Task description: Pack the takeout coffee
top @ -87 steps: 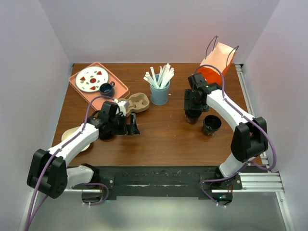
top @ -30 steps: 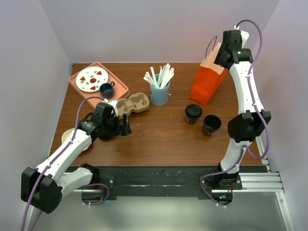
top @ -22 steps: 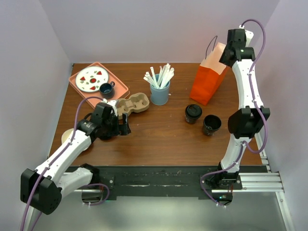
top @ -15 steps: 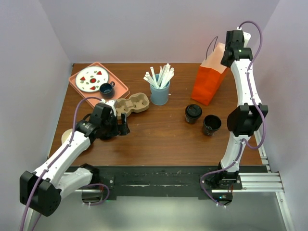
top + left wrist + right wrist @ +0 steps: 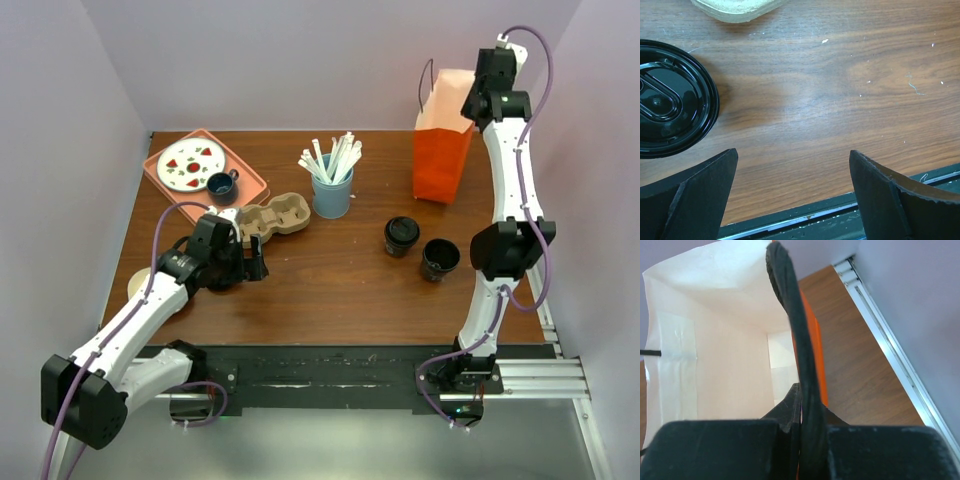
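Observation:
An orange paper bag (image 5: 443,150) stands upright at the back right. Its black handle (image 5: 790,330) runs between the jaws of my right gripper (image 5: 807,405), which is shut on it above the bag's open white inside (image 5: 715,340). In the top view the right gripper (image 5: 480,98) hangs high over the bag's right rim. A lidded black coffee cup (image 5: 402,235) and an uncovered black cup (image 5: 440,259) stand in front of the bag. A cardboard cup carrier (image 5: 277,215) lies mid-table. My left gripper (image 5: 256,264) is open and low over bare wood (image 5: 792,195), with a black lid (image 5: 670,112) to its left.
A blue cup of white straws (image 5: 332,188) stands to the right of the carrier. A pink tray (image 5: 245,185) at the back left holds a plate and a small dark mug (image 5: 221,184). A pale round lid (image 5: 138,284) lies near the left edge. A metal rail (image 5: 520,190) runs along the table's right side.
My right gripper has shut on the bag's handle and lifted it; the bag has gone from leaning right to standing upright. The left arm has barely moved.

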Controlling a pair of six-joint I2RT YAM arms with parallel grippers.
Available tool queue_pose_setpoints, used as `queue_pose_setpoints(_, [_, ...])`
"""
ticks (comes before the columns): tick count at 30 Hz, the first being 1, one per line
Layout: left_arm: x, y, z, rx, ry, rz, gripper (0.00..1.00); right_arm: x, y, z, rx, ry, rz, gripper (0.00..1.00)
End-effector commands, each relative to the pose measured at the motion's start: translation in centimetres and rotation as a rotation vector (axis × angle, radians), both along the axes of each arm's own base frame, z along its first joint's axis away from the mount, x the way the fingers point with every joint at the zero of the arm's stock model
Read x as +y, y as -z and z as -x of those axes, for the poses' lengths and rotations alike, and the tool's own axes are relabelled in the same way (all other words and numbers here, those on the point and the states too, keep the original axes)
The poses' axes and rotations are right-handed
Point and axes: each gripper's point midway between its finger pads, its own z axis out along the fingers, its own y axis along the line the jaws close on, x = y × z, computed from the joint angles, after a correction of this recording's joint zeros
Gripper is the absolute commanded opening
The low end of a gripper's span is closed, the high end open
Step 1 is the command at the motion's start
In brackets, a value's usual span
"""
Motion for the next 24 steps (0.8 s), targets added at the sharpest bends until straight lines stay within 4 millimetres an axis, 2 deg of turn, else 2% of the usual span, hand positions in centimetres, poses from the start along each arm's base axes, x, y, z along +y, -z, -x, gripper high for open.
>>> queue_pose_setpoints(1, [-0.3, -1.3, -0.9, -0.036, -0.012, 0.022, 0.98, 1.1, -9.1, 0.0, -0.259, -0.057, -0.027, 0.00])
queue_pose_setpoints(3, [-0.5, -1.7, -1.0, -0.039, -0.009, 0.029, 0.98, 1.8, -11.0, 0.4, -0.311, -0.093, -0.052, 0.00])
queue_pose_setpoints(6, [-1.1, -3.6, -1.5, -0.051, -0.008, 0.062, 0.98, 2.9, -14.0, 1.4, -0.389, -0.147, -0.087, 0.00])
queue_pose_setpoints(8, [-1.4, -5.7, -2.0, -0.078, -0.020, 0.082, 0.98, 3.9, -15.2, 1.9, -0.418, -0.193, -0.111, 0.00])
queue_pose_setpoints(9, [-1.5, -6.4, -2.2, -0.082, -0.035, 0.096, 0.98, 4.8, -16.2, 2.6, -0.436, -0.241, -0.132, 0.00])
queue_pose_setpoints(10, [-1.8, -7.7, -2.4, -0.090, -0.032, 0.114, 0.98, 5.4, -16.4, 2.9, -0.439, -0.272, -0.147, 0.00])
queue_pose_setpoints(12, [-2.2, -9.0, -2.6, -0.104, -0.042, 0.144, 0.98, 6.3, -17.5, 4.4, -0.451, -0.322, -0.166, 0.00])
queue_pose_setpoints(14, [-2.5, -10.6, -2.7, -0.131, -0.039, 0.174, 0.98, 7.7, -17.8, 5.7, -0.444, -0.396, -0.196, 0.00])
queue_pose_setpoints(15, [-2.5, -11.0, -2.7, -0.140, -0.039, 0.180, 0.98, 8.4, -17.0, 6.0, -0.421, -0.432, -0.216, 0.00])
queue_pose_setpoints(16, [-2.3, -11.7, -2.8, -0.154, -0.051, 0.176, 0.98, 9.5, -18.0, 7.5, -0.436, -0.496, -0.231, 0.00])
queue_pose_setpoints(17, [-2.0, -12.0, -2.9, -0.161, -0.064, 0.169, 0.98, 10.2, -17.9, 8.0, -0.430, -0.530, -0.249, 0.00])
queue_pose_setpoints(18, [-1.7, -12.2, -2.9, -0.165, -0.076, 0.159, 0.98, 10.6, -16.9, 8.4, -0.409, -0.547, -0.265, 0.00])
queue_pose_setpoints(19, [-1.1, -12.5, -2.9, -0.177, -0.102, 0.135, 0.98, 11.0, -17.9, 9.9, -0.433, -0.569, -0.276, 0.00])
queue_pose_setpoints(20, [-0.8, -12.7, -2.9, -0.187, -0.110, 0.128, 0.98, 11.8, -18.0, 10.8, -0.433, -0.609, -0.292, 0.00])
queue_pose_setpoints(21, [-0.7, -12.8, -2.8, -0.192, -0.111, 0.124, 0.98, 12.3, -16.8, 11.0, -0.408, -0.626, -0.308, 0.00])
queue_pose_setpoints(22, [0.1, -13.1, -3.1, -0.224, -0.137, 0.097, 0.98, 13.3, -17.5, 12.5, -0.421, -0.668, -0.313, 0.00])
queue_pose_setpoints(24, [0.9, -13.5, -3.2, -0.255, -0.156, 0.072, 0.98, 14.6, -16.3, 13.7, -0.380, -0.727, -0.332, 0.00])
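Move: The orange paper bag is already pinched by its near right rim in the right hand; its middle hangs about 8 cm left, 5 cm back and 14 cm below. On the side the hand is bound for, the lidded cup stands roughly 24 cm back, 19 cm left and 26 cm lower, the open black cup 30 cm back and 10 cm left. From the empty left hand, the lidded cup is some 35 cm right, 8 cm ahead; the cardboard carrier 14 cm ahead, 6 cm right. Keeping its shut pinch on the bag's rim, the right hand hoists the bag about 17 cm, almost straight up at first, then sweeps it back and left by some 11 cm each, over the table towards the cups' side, while the wrist tips the fingers up towards level and swings about 30 degrees counter-clockwise. The open left hand rises some 11 cm, a little forward, touching nothing. ##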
